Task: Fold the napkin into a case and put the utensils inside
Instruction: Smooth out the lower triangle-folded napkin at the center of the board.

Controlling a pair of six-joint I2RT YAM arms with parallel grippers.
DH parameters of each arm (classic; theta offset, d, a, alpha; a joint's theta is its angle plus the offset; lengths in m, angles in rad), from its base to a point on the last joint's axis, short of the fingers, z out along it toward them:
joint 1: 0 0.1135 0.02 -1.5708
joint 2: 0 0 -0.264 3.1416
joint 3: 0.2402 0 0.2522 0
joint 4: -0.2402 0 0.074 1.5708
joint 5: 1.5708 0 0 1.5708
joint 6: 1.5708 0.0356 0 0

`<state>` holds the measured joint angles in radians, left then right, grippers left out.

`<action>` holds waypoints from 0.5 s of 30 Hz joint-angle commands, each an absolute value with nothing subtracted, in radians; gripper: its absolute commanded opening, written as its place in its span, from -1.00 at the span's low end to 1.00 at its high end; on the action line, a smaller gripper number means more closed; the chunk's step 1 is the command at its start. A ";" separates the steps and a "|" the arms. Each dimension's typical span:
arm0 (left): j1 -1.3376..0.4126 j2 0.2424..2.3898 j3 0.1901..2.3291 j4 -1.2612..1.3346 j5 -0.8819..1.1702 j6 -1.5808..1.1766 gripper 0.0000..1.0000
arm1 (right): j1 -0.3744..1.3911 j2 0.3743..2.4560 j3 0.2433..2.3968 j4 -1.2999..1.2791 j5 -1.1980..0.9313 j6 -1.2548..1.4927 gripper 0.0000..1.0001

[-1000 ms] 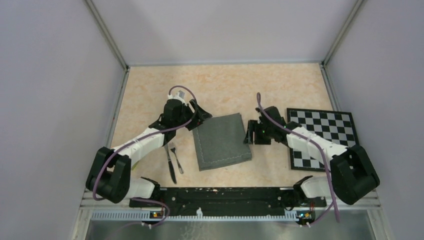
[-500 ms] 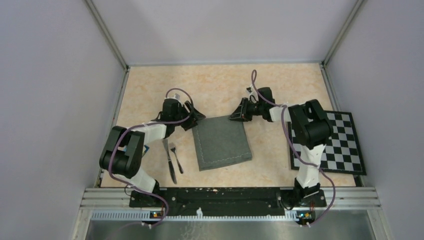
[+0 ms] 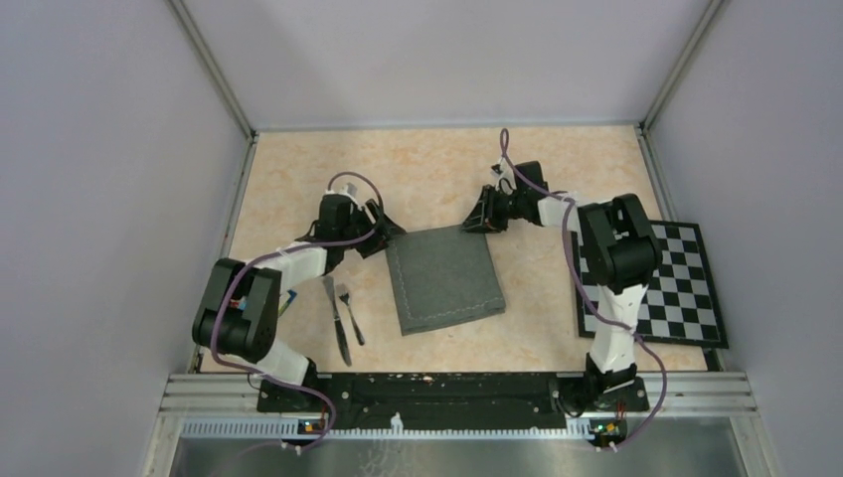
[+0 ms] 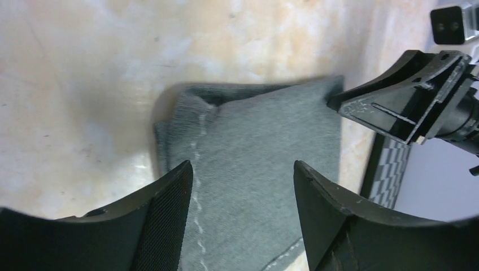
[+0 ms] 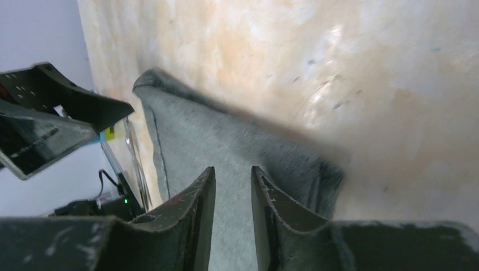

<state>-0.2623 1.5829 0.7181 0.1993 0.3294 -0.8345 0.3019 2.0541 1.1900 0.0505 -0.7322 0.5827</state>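
Note:
The dark grey napkin (image 3: 442,278) lies flat mid-table, its lighter stitched hem along the left and near edges. My left gripper (image 3: 390,237) hovers open at the napkin's far-left corner, and in the left wrist view that gripper (image 4: 243,166) has cloth (image 4: 260,169) showing between its wide jaws. My right gripper (image 3: 471,224) is at the far-right corner. Its jaws (image 5: 233,169) stand a narrow gap apart over the napkin (image 5: 226,147), with nothing visibly pinched. The knife (image 3: 336,316) and fork (image 3: 351,310) lie side by side left of the napkin.
A black-and-white checkered board (image 3: 656,283) lies at the right, partly under the right arm. Grey walls close in the left, right and far sides. The arms' base rail (image 3: 418,388) runs along the near edge.
The right arm swung from the napkin's right edge to its far-right corner and its jaws narrowed. The left gripper shifted slightly along the far-left corner. The napkin has barely moved.

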 commanded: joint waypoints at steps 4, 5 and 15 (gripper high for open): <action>-0.267 1.486 0.802 0.212 0.450 -0.850 0.46 | 0.345 1.828 1.129 -0.048 -0.745 0.553 -0.35; -0.267 1.511 0.803 0.236 0.477 -0.863 0.45 | 0.344 1.806 1.080 -0.016 -0.753 0.569 -0.35; -0.265 1.779 0.816 0.311 0.374 -0.811 0.40 | 0.332 1.644 0.641 0.096 -0.739 0.561 -0.49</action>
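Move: The folded napkin's middle lies about 10 cm back and 6 cm to the left of my right hand, some 2 cm below it; its near right corner is about 17 cm back and 6 cm to the right. From my left hand, which is over the far left corner, the napkin's middle lies some 7 cm back, 13 cm to the right and 3 cm below. The fork is about 15 cm back and 7 cm to the left of my left hand, the knife 16 cm back and 10 cm left. I hop my right hand back down the napkin's right edge, nearly shut: up over 5 cm off the far right corner, then about 13 cm back and down again towards the near right corner. Meanwhile I pat with my left, fingers still wide: up some 6 cm, a little forward and right, then down to the far left corner. ##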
